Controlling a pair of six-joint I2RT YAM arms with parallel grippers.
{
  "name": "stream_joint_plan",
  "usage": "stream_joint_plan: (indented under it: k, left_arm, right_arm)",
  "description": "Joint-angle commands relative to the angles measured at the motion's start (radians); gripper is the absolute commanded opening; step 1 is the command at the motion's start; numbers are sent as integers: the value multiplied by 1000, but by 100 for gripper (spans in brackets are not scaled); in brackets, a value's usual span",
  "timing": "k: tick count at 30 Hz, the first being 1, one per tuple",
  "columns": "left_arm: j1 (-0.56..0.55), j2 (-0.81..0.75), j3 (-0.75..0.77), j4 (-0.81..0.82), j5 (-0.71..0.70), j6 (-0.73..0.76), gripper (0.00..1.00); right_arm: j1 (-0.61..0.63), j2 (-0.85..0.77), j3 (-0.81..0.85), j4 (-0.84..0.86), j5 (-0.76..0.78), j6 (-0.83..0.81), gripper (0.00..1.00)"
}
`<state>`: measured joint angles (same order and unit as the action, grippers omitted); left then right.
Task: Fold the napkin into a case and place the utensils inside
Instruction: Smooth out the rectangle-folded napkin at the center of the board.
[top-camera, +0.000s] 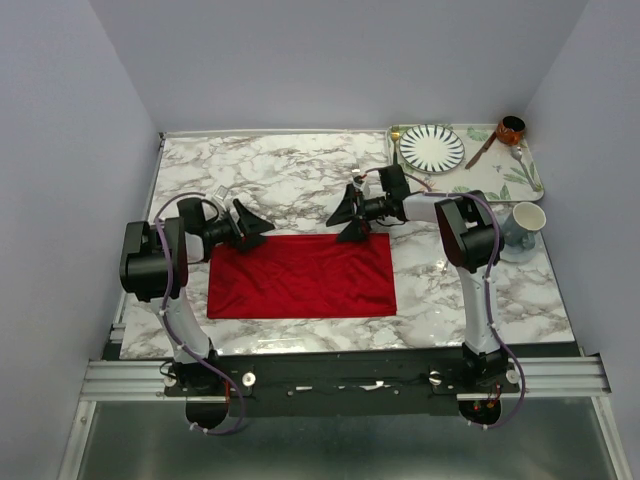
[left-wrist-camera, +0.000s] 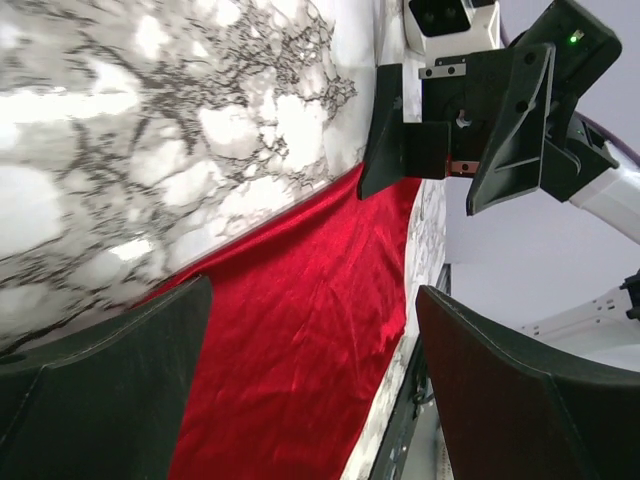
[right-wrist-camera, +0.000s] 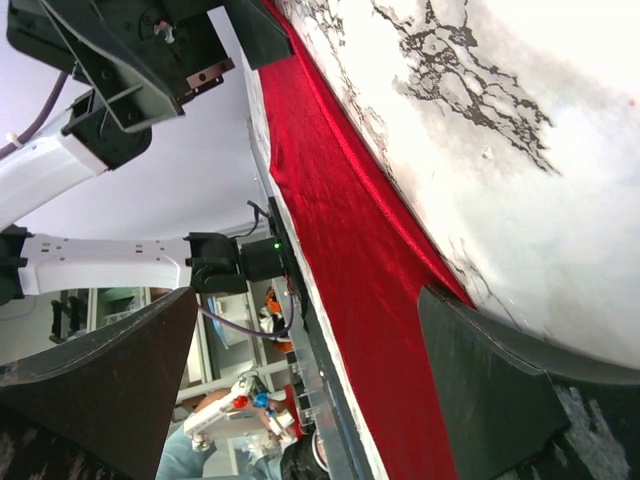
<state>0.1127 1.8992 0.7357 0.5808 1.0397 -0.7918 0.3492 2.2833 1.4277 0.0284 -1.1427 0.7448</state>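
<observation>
The deep-red napkin (top-camera: 302, 277) lies flat on the marble table as a wide rectangle, also seen in the left wrist view (left-wrist-camera: 300, 340) and the right wrist view (right-wrist-camera: 350, 230). My left gripper (top-camera: 258, 228) hovers at its far left corner, open, with nothing between the fingers (left-wrist-camera: 110, 390). My right gripper (top-camera: 342, 222) is at the far edge near the right corner, open and empty (right-wrist-camera: 308, 295). The two grippers face each other. A silver utensil (top-camera: 519, 157) lies on the tray at the back right.
The floral tray (top-camera: 535, 180) also holds a striped plate (top-camera: 431, 148), a brown bowl (top-camera: 511, 128), a brown wooden utensil (top-camera: 480, 152) and a gold spoon (top-camera: 395, 135). A mug (top-camera: 526, 222) stands at the right edge.
</observation>
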Motion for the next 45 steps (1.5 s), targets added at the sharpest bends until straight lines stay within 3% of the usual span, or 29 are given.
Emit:
stream_joint_plan:
  k: [1, 5, 9, 15, 22, 24, 26, 30, 34, 38, 45]
  left_arm:
    - [87, -6, 1, -133, 65, 129, 99]
    - [191, -5, 40, -324, 69, 296, 99]
    - [267, 15, 67, -397, 80, 362, 99]
    - [291, -8, 62, -423, 97, 387, 99]
    - [208, -235, 34, -424, 102, 390, 99]
    - [141, -290, 21, -401, 53, 358, 99]
    - [90, -302, 5, -313, 10, 303, 99]
    - [-31, -250, -6, -171, -93, 148, 99]
    - [-76, -152, -1, -67, -130, 22, 99]
    - [-84, -85, -21, -1, -168, -27, 99]
    - [-73, -51, -48, -85, -213, 43, 99]
  right_arm:
    - [-16, 54, -16, -62, 52, -19, 100]
    - [-21, 59, -15, -79, 52, -38, 100]
    - [-29, 61, -12, -100, 47, -55, 100]
    - [-26, 26, -9, -108, 11, -87, 100]
    - [14, -174, 2, -101, -17, -117, 100]
    - [45, -195, -1, -70, -2, -73, 100]
    - [71, -191, -15, 68, -5, 41, 100]
    - [152, -101, 17, 238, 0, 215, 100]
    - [192, -18, 26, 482, 47, 408, 100]
    - [209, 36, 48, 472, 130, 423, 100]
    - [189, 76, -15, 421, 238, 410, 100]
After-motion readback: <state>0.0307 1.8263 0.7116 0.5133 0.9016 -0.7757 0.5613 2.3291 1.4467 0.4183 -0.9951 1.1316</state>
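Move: Some 11 cm to the left hand's left and 1 cm back is the napkin's far left corner; the napkin's middle is about 11 cm back and 10 cm right of that hand. From the right hand, the middle of the napkin's far edge is roughly 10 cm left and 1 cm back; the fork is 11 cm ahead and 4 cm right, the striped plate 21 cm ahead and 22 cm right. All lie about 3 cm below the hands. Sliding low and level along the napkin's far edge, the open left hand goes about 9 cm left to the far left corner, then lifts, swings back right past its start and comes down again. The open right hand first stays low at the edge, then arcs up and about 10 cm left towards the left hand, drawing slightly back, and sinks over the far edge's middle. ##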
